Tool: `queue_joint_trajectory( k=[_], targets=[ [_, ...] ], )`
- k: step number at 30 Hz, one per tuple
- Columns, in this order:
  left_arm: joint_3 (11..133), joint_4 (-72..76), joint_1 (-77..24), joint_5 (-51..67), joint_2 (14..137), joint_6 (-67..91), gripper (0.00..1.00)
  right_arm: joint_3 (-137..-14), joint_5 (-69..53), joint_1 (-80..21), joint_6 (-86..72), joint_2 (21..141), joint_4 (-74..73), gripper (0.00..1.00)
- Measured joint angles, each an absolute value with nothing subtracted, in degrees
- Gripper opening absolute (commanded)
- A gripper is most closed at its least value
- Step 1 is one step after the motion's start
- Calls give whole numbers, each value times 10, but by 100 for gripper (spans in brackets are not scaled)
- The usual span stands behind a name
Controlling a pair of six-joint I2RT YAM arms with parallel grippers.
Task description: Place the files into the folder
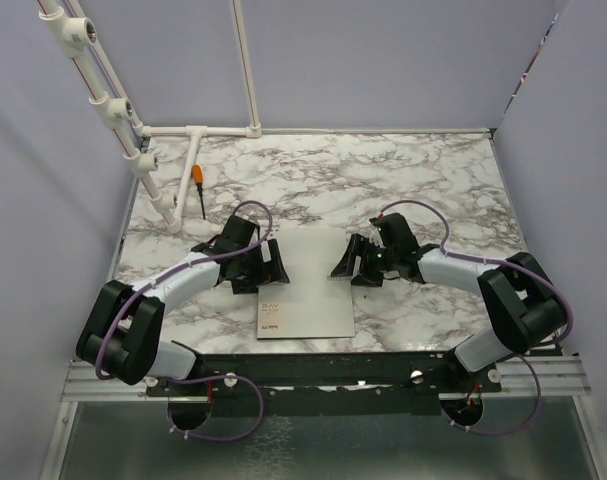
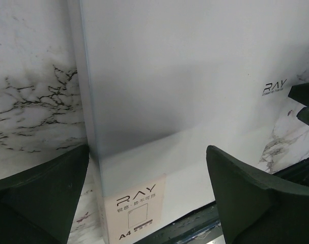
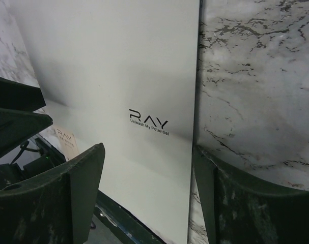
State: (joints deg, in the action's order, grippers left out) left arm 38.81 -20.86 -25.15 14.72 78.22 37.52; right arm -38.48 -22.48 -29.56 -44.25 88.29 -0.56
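The folder lies closed and flat on the marble table, grey-beige side up, with its orange-tan label at the near left corner. My left gripper hovers open over the folder's left edge, one finger on each side of that edge and nothing between them. My right gripper stands open over the right edge, straddling it the same way. The folder shows printed "RAY" lettering. The files are out of view.
An orange-handled screwdriver lies at the back left beside a white pipe frame. The black rail runs along the table's near edge just below the folder. Purple walls enclose the table on three sides.
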Motion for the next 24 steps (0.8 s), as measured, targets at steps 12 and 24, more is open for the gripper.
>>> queue_joint_trajectory(
  k=[12, 24],
  targets=[
    [417, -174, -267, 150, 827, 391, 99, -407, -193, -293, -435, 887, -27, 76],
    [458, -121, -303, 150, 884, 411, 99, -438, -126, -262, -378, 888, -88, 76]
  ],
)
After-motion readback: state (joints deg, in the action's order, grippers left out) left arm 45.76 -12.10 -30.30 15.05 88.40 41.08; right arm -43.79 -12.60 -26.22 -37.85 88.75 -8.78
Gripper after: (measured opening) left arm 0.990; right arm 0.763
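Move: Spanning the closed folder, both hands already sit at its long sides. Its middle lies about 8 cm to the left hand's right, level fore and aft, some 2 cm below the hand point. From the right hand it's roughly 9 cm to the left, also level and about 2 cm lower. The orange screwdriver lies some 29 cm ahead of the left hand and 24 cm to its left. Sliding the folder over the table between them, both hands stay low and open, each with its outer finger kept against a long edge. The left hand leads, pushing the left edge about 5 cm right and 3.5 cm forward; the right, after a brief hold, goes forward and some 4 cm right, its left side dipping about 10 degrees. ##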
